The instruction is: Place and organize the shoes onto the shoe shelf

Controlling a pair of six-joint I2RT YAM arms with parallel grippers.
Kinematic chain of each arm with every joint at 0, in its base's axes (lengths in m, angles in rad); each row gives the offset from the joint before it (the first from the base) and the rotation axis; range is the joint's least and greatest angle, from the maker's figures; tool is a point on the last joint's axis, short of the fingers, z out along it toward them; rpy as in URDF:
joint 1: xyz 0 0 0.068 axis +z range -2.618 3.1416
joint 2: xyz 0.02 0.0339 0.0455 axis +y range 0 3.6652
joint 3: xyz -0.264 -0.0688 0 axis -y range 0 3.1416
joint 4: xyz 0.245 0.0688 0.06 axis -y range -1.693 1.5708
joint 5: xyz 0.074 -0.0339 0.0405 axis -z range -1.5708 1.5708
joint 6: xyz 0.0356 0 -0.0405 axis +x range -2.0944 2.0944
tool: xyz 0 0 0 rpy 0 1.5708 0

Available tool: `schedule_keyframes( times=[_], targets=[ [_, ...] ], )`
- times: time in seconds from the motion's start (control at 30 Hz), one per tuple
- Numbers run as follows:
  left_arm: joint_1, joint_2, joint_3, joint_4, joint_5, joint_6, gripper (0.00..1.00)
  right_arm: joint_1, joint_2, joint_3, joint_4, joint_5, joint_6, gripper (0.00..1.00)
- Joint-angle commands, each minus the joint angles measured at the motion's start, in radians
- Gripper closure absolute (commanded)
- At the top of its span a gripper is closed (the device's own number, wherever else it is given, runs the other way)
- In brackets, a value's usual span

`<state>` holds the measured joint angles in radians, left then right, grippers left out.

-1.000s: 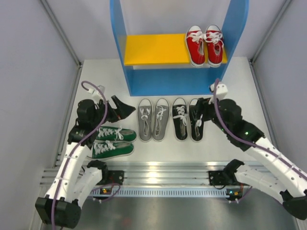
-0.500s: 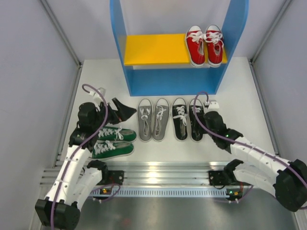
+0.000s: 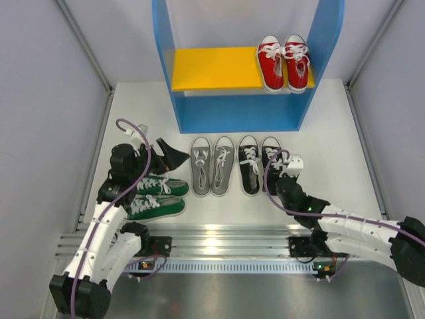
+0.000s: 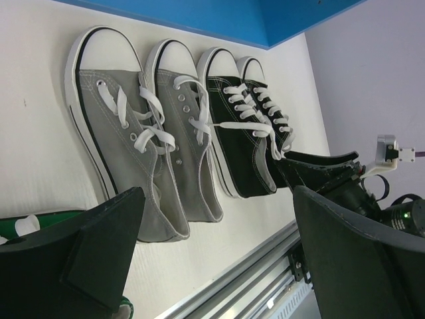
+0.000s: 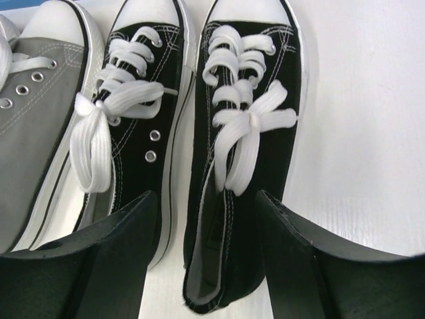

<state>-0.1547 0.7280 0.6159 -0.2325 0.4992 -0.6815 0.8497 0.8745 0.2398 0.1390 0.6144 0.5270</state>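
The shoe shelf (image 3: 166, 60) stands at the back, with the red pair (image 3: 284, 61) on the right end of its yellow board. On the table in front lie the grey pair (image 3: 212, 165) and the black pair (image 3: 252, 165), toes toward the shelf. The green pair (image 3: 156, 196) lies sideways at the left. My right gripper (image 3: 275, 174) (image 5: 206, 199) is open, low behind the black pair, its fingers either side of the heel of the right black shoe (image 5: 246, 133), with gaps showing. My left gripper (image 3: 174, 154) (image 4: 218, 199) is open and empty, above the green pair and beside the grey shoes (image 4: 133, 133).
The left black shoe (image 5: 139, 119) lies close against the right one, the grey shoe (image 5: 33, 100) beside it. A metal rail (image 3: 219, 232) runs along the near table edge. Grey walls close in both sides. The yellow board's left part (image 3: 212, 66) is bare.
My right arm has drawn back toward the near edge and lowered, bringing its gripper down behind the right black shoe's heel. The left arm has barely moved. No shoe has shifted.
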Motion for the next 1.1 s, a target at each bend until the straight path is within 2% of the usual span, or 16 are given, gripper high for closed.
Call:
schedule_keyframes(
  times=[0.0, 0.2, 0.27, 0.33, 0.43, 0.57, 0.7, 0.83, 0.87, 1.0, 1.07],
  targets=[
    [-0.003, -0.024, -0.019, 0.05, -0.007, 0.003, 0.01, 0.115, 0.04, -0.008, 0.105, 0.248, 0.082, 0.39],
    [-0.003, -0.035, -0.028, 0.05, -0.004, 0.01, 0.01, 0.287, 0.194, 0.033, -0.01, 0.519, 0.283, 0.4],
    [-0.003, -0.033, -0.027, 0.05, -0.002, 0.013, 0.01, 0.336, 0.251, 0.05, -0.077, 0.588, 0.416, 0.4],
    [-0.005, -0.036, -0.027, 0.05, 0.001, 0.014, 0.01, 0.365, 0.312, 0.078, -0.202, 0.628, 0.549, 0.4],
    [-0.003, -0.038, -0.03, 0.05, 0.001, 0.017, 0.01, 0.391, 0.374, 0.095, -0.257, 0.65, 0.635, 0.41],
    [-0.003, -0.036, -0.033, 0.05, 0.004, 0.016, 0.01, 0.394, 0.383, 0.055, -0.158, 0.654, 0.607, 0.46],
    [-0.003, -0.036, -0.033, 0.05, 0.002, 0.016, 0.01, 0.374, 0.396, 0.02, -0.139, 0.644, 0.601, 0.56],
    [-0.003, -0.033, -0.031, 0.05, 0.002, 0.013, 0.01, 0.325, 0.414, -0.014, 0.042, 0.584, 0.478, 0.64],
    [-0.003, -0.033, -0.031, 0.05, 0.005, 0.011, 0.01, 0.312, 0.416, -0.011, 0.075, 0.561, 0.464, 0.68],
    [-0.003, -0.042, -0.03, 0.05, 0.006, 0.011, 0.01, 0.266, 0.438, -0.014, 0.175, 0.513, 0.344, 1.0],
    [-0.003, -0.047, -0.031, 0.05, 0.004, 0.013, 0.01, 0.252, 0.439, -0.007, 0.195, 0.501, 0.318, 1.0]
  ],
)
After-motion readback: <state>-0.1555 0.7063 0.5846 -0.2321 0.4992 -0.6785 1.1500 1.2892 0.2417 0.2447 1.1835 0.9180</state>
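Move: Just ahead of the right hand is the right black shoe, its middle about 6 cm forward, in line sideways and 4 cm below, with the heel already between the open fingertips as seen from above. The left black shoe lies 8 cm to the left of it and level with it; the right grey shoe is some 17 cm to the hand's left and 6 cm ahead. From the left hand, the right black shoe is about 32 cm right, 5 cm forward and 18 cm below. Sinking about 3.5 cm in all, the right hand first eases back some 2.5 cm along the right black shoe towards its heel, swinging its fingers 15 to 20 degrees clockwise into line with the shoe. It then creeps forward about 1 cm as the fingers close from just over half open to nearly shut, pinching the heel from both sides. ##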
